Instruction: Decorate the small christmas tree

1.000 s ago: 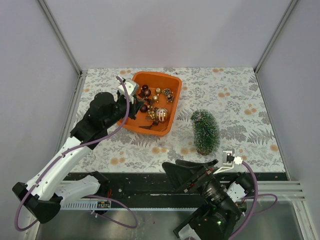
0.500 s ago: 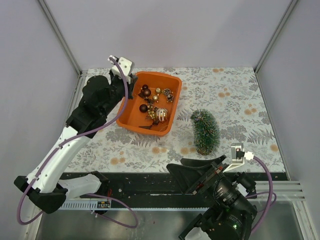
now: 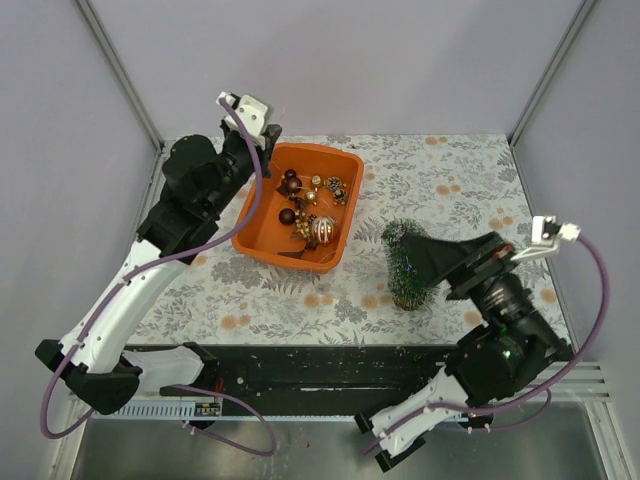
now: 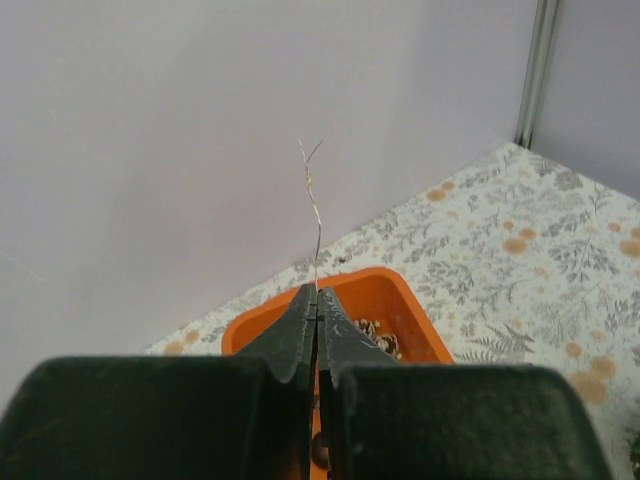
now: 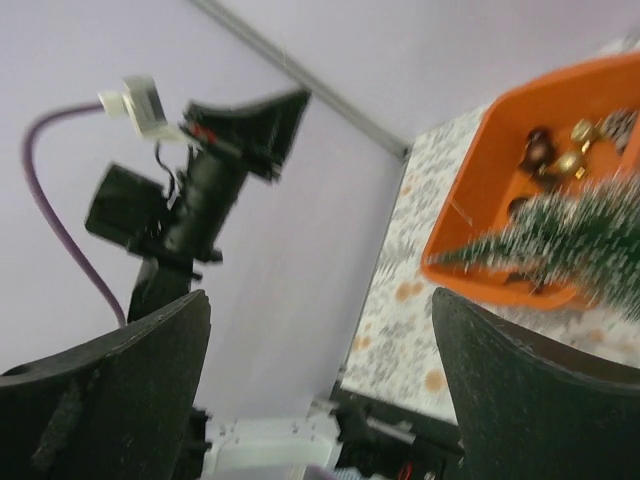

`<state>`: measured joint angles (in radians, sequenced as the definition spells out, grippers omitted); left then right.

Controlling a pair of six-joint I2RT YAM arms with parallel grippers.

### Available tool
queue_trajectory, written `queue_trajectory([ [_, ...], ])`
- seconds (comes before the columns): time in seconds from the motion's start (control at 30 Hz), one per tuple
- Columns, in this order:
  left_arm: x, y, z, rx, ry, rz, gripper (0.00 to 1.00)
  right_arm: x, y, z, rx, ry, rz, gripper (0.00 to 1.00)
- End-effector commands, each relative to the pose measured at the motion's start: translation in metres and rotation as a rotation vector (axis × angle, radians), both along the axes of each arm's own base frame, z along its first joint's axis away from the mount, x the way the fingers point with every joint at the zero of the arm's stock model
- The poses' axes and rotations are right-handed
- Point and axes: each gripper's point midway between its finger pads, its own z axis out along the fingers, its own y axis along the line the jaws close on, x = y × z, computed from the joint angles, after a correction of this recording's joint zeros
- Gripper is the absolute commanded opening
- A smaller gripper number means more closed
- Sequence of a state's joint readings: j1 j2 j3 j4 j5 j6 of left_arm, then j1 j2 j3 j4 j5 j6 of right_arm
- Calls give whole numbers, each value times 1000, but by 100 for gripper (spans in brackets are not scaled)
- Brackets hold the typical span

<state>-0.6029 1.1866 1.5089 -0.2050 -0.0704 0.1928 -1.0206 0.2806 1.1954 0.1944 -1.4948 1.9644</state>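
The small christmas tree (image 3: 400, 270) stands on the floral cloth to the right of the orange tub (image 3: 340, 160). It is blurred in the right wrist view (image 5: 575, 240). My right gripper (image 3: 420, 262) hangs open just right of the tree and partly covers it, with nothing between its wide fingers (image 5: 320, 385). My left gripper (image 3: 268, 140) is raised over the tub's far left corner. It is shut (image 4: 316, 290) on a thin ornament thread (image 4: 314, 210) that sticks up from the fingertips. A dark round shape (image 4: 320, 450) shows below, between the fingers.
The tub (image 4: 375, 300) holds several small brown and gold baubles and a striped ball (image 3: 322, 230). Lilac walls with metal posts close in the table on three sides. A black strip (image 3: 300, 365) runs along the near edge by the arm bases.
My left arm has lifted and drawn back from the tub's left rim to above its far left corner. My right arm has swung up from the near edge to the tree's right side.
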Motion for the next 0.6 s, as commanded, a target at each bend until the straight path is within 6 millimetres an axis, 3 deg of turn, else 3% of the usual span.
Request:
queue_trajectory([
  [0.0,2,-6,-9,18,-12,-33,0,29,-15,50,-99,-78,-141,99],
  [0.07,1,-8,-10,13,3,-45,0,42,-20,73,-128,-84,-224,99],
  [0.2,-5,-7,-17,21,7,-58,0,64,-62,112,-60,-43,-315,99],
  [0.3,-8,-10,-25,26,-2,-82,0,80,-125,132,94,-32,-357,99],
  [0.4,-7,-13,-34,21,12,-91,0,98,-202,155,295,-65,-568,100],
  [0.47,-9,-13,-33,15,7,-98,0,94,-245,187,370,-176,-792,99],
  [0.53,-9,-15,-33,16,6,-105,0,71,-284,222,372,-332,-1101,99],
  [0.57,-11,-15,-32,15,11,-109,0,57,-286,246,330,-440,-1189,99],
])
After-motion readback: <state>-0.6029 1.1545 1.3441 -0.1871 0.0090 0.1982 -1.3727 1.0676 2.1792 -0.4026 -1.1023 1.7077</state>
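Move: My left hand holds a thin wire high up; the tree it is meant for stands about 26 cm to its right, 13 cm back and 36 cm lower. The orange bin is some 11 cm ahead of this hand and 1 cm right, roughly 45 cm below. From my open, empty right hand the tree is about 11 cm ahead, 3 cm right and 35 cm down; the bin lies 36 cm ahead and 19 cm left. I swing my empty right hand up and to the right, and a little forward, away from above the tree, about 20 cm each way, faster towards the end, turning it nearly 40 degrees clockwise with the fingers still wide open. Meanwhile my left hand keeps its shut grip on the wire and sinks some 6 cm towards the bin, hardly shifting sideways and touching nothing else. ##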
